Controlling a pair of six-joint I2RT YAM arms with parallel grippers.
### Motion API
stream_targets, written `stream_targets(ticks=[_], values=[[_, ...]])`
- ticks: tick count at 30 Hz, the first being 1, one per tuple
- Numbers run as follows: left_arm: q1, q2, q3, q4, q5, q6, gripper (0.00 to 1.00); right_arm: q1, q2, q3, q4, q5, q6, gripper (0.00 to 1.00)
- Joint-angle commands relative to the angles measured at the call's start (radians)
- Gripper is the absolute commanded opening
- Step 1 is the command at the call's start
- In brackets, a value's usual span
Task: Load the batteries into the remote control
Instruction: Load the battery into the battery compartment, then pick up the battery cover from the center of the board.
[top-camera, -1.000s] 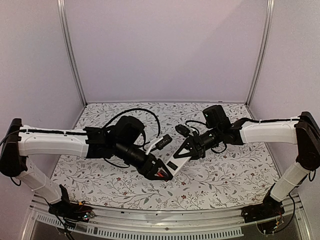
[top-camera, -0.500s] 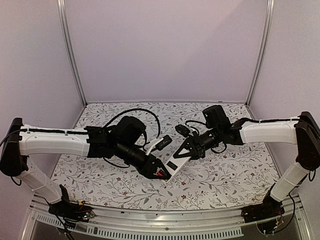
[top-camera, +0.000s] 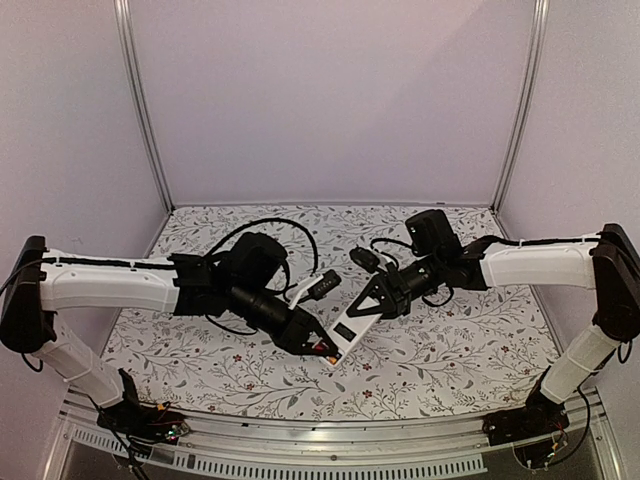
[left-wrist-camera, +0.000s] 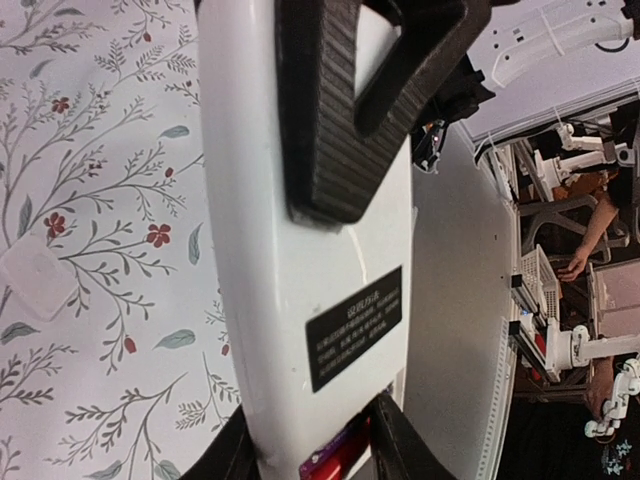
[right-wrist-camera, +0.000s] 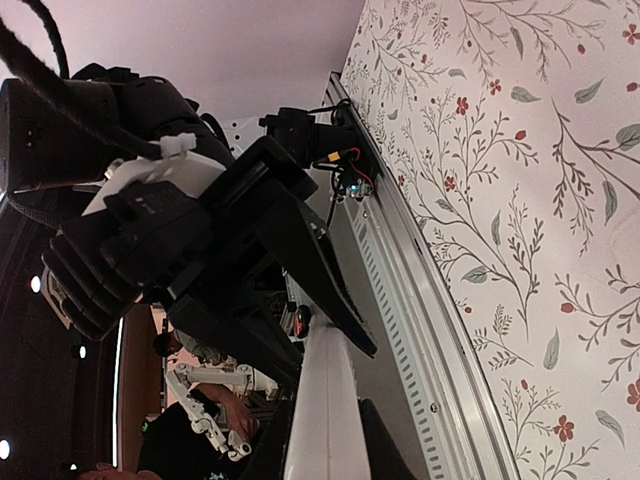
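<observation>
The remote control (top-camera: 352, 322) hangs above the table between both arms, white back and black label up (left-wrist-camera: 300, 260). My right gripper (top-camera: 377, 297) is shut on its far end. In the right wrist view the gripper (right-wrist-camera: 322, 438) has the remote's white edge (right-wrist-camera: 322, 400) between its fingers. My left gripper (top-camera: 322, 347) is partly open around the near end. A red battery (left-wrist-camera: 335, 458) with a purple band shows at that end, against the right finger, and as a red spot (top-camera: 323, 349) from above. The right gripper's ribbed finger (left-wrist-camera: 320, 110) lies over the remote's back.
A small black camera is mounted on each arm's wrist. Black cables (top-camera: 270, 225) loop behind the left arm. A white patch (left-wrist-camera: 35, 280) sits on the cloth. The perforated front rail (right-wrist-camera: 400, 260) runs along the table's near edge.
My left gripper's jaws have narrowed from wide open to partly open around the remote's near end. The right gripper and the remote have stayed in place.
</observation>
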Motion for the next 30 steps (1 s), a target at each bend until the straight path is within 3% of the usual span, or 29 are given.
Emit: stream_targets(ticks=[1,3,7,19,24,30], values=[[0.007,-0.011,-0.017,-0.009,-0.016,0.037,0.35,-0.006,-0.037,0.013,0.017,-0.014,0.036,0.0],[0.007,-0.022,-0.019,-0.006,-0.019,0.05,0.36,-0.006,-0.039,0.012,0.017,-0.011,0.035,0.0],[0.008,-0.078,-0.024,0.004,-0.066,0.086,0.61,-0.01,-0.034,0.003,0.016,0.0,0.024,0.0],[0.041,-0.21,-0.065,0.027,-0.262,0.215,0.99,-0.11,-0.071,-0.053,0.013,0.057,-0.037,0.0],[0.05,-0.209,-0.059,-0.046,-0.329,0.492,1.0,-0.197,-0.092,-0.115,0.014,0.088,-0.063,0.0],[0.051,-0.092,0.0,-0.11,-0.294,0.858,1.0,-0.272,-0.107,-0.179,0.014,0.118,-0.083,0.0]])
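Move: The left fingers, part open, are right at the battery compartment in the remote's end, within a centimetre or so of the hand point. The remote's middle is some 4 cm ahead and 4 cm right; the loose cover lies on the table about 7 cm ahead, 1 cm right and 13 cm below. From the right hand, still gripping the remote, the compartment is about 7 cm back, 6 cm left and 3 cm lower. Left hand opens wide, rising off the batteries and 5 cm forward-left; right draws the remote 9 cm forward-right. ##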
